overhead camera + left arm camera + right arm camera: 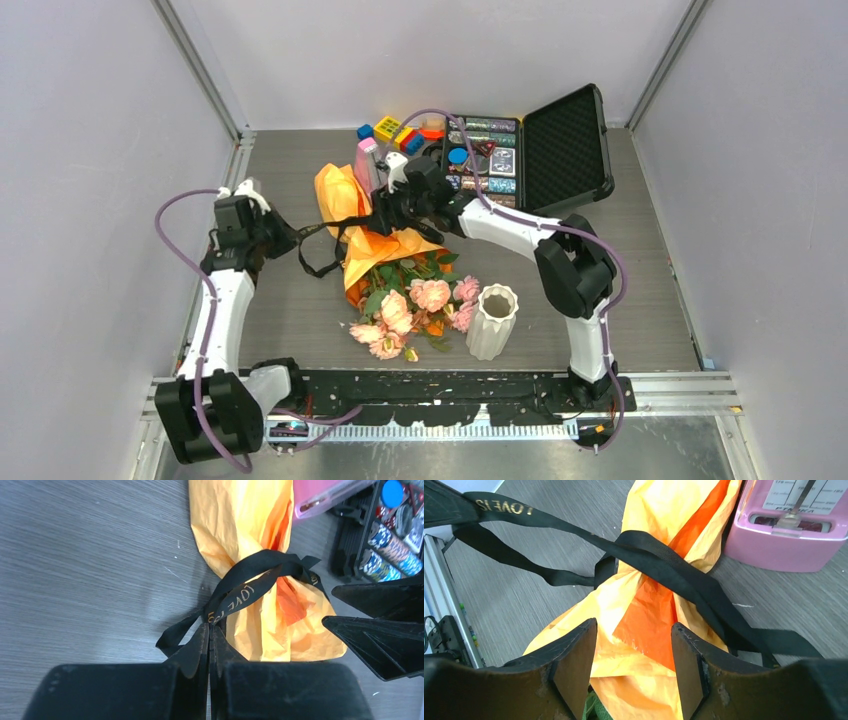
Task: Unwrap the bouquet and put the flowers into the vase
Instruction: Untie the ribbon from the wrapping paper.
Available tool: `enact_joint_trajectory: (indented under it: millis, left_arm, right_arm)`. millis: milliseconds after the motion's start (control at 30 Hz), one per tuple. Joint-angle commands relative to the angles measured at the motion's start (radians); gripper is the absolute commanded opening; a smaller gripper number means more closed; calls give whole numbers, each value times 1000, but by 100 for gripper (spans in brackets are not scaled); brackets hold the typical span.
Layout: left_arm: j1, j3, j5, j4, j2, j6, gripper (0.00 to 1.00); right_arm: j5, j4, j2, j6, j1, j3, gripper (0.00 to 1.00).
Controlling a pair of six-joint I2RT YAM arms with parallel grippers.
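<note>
The bouquet lies mid-table, its orange paper (345,195) still bound by a black ribbon (250,587). Pink and peach flowers (410,300) spill out toward the near edge, close to the white ribbed vase (492,320), which stands upright and empty. My left gripper (210,627) is shut on one ribbon tail, which runs slack from it to the bouquet; in the top view it (290,237) sits left of the bouquet. My right gripper (634,652) is open, with both fingers over the orange paper (649,625).
A pink metronome (367,165) stands right behind the bouquet, touching the paper. An open black case (565,150) with chips and cards lies at the back right. Coloured toy blocks (395,130) sit at the back centre. Grey walls close in both sides.
</note>
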Motion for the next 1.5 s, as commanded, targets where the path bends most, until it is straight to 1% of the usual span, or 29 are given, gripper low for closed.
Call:
enact_joint_trajectory:
  millis: [0, 200, 433, 667, 933, 1000, 1067, 1133, 1167, 1200, 1233, 1267, 1333, 1467]
  left_arm:
    - [75, -14, 79, 42, -56, -55, 0]
    - [152, -33, 26, 57, -104, -82, 0]
    - [221, -37, 16, 44, -147, -89, 0]
    - [236, -33, 23, 29, -159, -83, 0]
    - [245, -32, 30, 27, -157, -81, 0]
    - [246, -34, 36, 27, -152, -81, 0]
    - [247, -36, 36, 28, -152, -80, 0]
    - [249, -36, 36, 28, -150, -81, 0]
    - [250, -36, 37, 28, -150, -81, 0]
    - [251, -34, 38, 28, -150, -81, 0]
    - [253, -31, 39, 27, -148, -78, 0]
    - [255, -22, 42, 22, -146, -73, 0]
    - [265, -1, 47, 1, -140, -62, 0]
    - [287, 36, 67, -29, -131, -47, 0]
  right_arm:
    - [2, 15, 14, -37, 7, 65, 62]
    - [-8, -16, 74, -61, 12, 145, 62]
    - [-7, -42, 140, -88, 20, 218, 63]
    - [-12, -100, 219, -102, 21, 341, 62]
    - [-54, -166, 311, -91, 36, 448, 61]
    - [-60, -180, 328, -90, 44, 467, 60]
    - [-61, -186, 337, -89, 50, 476, 56]
    - [-61, -184, 338, -84, 52, 476, 49]
    - [-57, -182, 336, -79, 53, 473, 44]
    - [-53, -180, 332, -78, 53, 470, 41]
    - [-37, -178, 324, -77, 53, 465, 36]
    - [-25, -178, 319, -75, 53, 461, 34]
    - [13, -170, 298, -74, 53, 440, 24]
    - [71, -124, 247, -74, 54, 375, 19]
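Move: The right hand is open over the bouquet. The ribbon's crossing at the wrapping paper's neck lies about 6 cm to its left, 2 cm ahead and 5 cm below. The paper's closed end is some 7 cm ahead and 9 cm left, the pink metronome about 10 cm straight ahead, and the roses roughly 23 cm back and 8 cm right. From the left hand, which already pinches the ribbon's free end, that crossing is about 14 cm right, 3 cm ahead and 7 cm lower. The left hand keeps its pinch on the ribbon and draws it out to the left, away from the wrapping paper, by about 7 cm, rising a little and swinging some 15 degrees counter-clockwise, most of it early on. The right hand meanwhile goes left and down with its fingers open, easing forward and then slightly back, to the ribbon at the paper's neck, and there narrows its fingers on the strap, one finger on each side. ##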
